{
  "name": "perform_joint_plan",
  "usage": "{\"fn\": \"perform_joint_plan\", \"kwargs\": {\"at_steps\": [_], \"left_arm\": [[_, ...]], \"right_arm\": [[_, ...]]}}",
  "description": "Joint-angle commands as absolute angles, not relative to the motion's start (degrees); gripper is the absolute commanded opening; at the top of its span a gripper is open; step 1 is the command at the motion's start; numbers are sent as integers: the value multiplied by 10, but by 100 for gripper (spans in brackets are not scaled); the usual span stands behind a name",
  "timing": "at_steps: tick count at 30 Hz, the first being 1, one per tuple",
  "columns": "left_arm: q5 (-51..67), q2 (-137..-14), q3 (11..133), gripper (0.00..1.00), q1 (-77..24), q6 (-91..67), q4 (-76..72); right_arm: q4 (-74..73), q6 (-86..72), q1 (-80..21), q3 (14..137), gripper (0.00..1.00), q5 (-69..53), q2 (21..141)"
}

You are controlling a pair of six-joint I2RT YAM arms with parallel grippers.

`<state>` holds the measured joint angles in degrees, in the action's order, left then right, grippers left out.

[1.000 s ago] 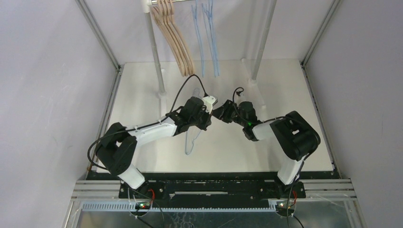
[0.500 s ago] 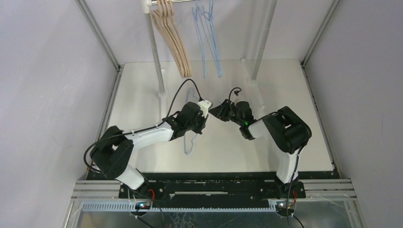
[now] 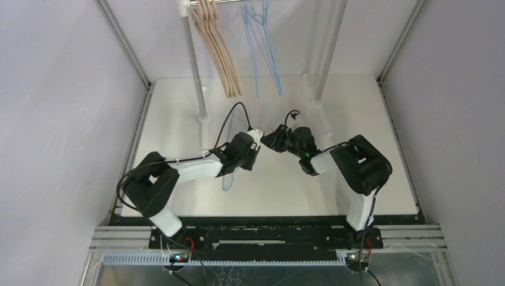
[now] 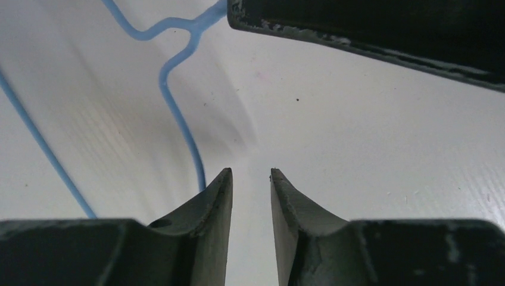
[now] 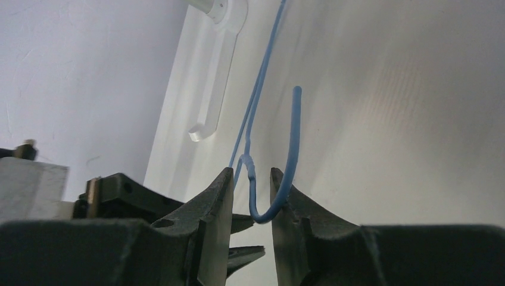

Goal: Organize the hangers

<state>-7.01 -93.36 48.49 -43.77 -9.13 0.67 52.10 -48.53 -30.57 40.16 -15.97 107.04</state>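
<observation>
A thin light-blue wire hanger (image 3: 228, 180) lies low over the table between the two arms. Its hook (image 5: 292, 149) sits between the jaws of my right gripper (image 5: 251, 173), curling round the right finger; the right gripper (image 3: 269, 143) is part open around it. My left gripper (image 3: 258, 150) is just left of it, tip to tip, open with nothing between its fingers (image 4: 251, 173). The hanger's wire (image 4: 178, 107) runs just left of the left finger. On the rail hang several tan wooden hangers (image 3: 223, 53) and blue wire hangers (image 3: 262, 47).
The silver rail (image 3: 202, 2) crosses the top on two posts (image 3: 195, 59) (image 3: 330, 47), whose white feet stand on the table (image 3: 381, 179). Grey walls close in left and right. The right gripper's finger (image 4: 369, 36) crosses the top of the left wrist view.
The left gripper has opened and let go of the blue hanger. The left gripper drifted slightly left and back, and the hanger's body swung left. The right gripper closed a little on the hook.
</observation>
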Motion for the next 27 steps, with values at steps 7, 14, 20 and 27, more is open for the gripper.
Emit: {"fn": "perform_joint_plan", "kwargs": {"at_steps": [7, 14, 20, 27], "left_arm": [[-95, -876, 456, 47, -440, -107, -37], [-46, -815, 459, 51, -457, -106, -32], [-85, -790, 464, 60, -465, -104, -14], [-171, -795, 445, 71, -465, -113, -19]], "right_arm": [[516, -451, -314, 425, 36, -157, 1030], [511, -449, -315, 429, 36, -157, 1032], [505, -446, -315, 433, 36, -156, 1030], [493, -436, -316, 432, 36, -154, 1020]]}}
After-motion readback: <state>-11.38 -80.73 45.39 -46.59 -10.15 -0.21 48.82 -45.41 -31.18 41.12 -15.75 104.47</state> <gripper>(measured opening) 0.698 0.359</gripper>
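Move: The blue hanger's neck is already pinched in the right fingers, about 1 cm to the left of the right hand point. From the left hand, which has already opened about a third, that neck is roughly 6 cm ahead, 2 cm right and 4 cm higher. The hanger's near end lies about 9 cm back and 9 cm left of the left hand, some 3 cm lower. The rack's left foot is about 14 cm ahead and 16 cm left of it, some 5 cm below. The blue hanger stays pinched at the neck in the right hand, which rises just over 1 cm and then holds. Beside the hanger's shoulder wire the left hand hovers low, then lifts some 7 cm, easing slightly back to its right and forward-left again, its fingertips tipping up about 10 degrees while the fingers open to roughly two thirds, clear of the wire. ##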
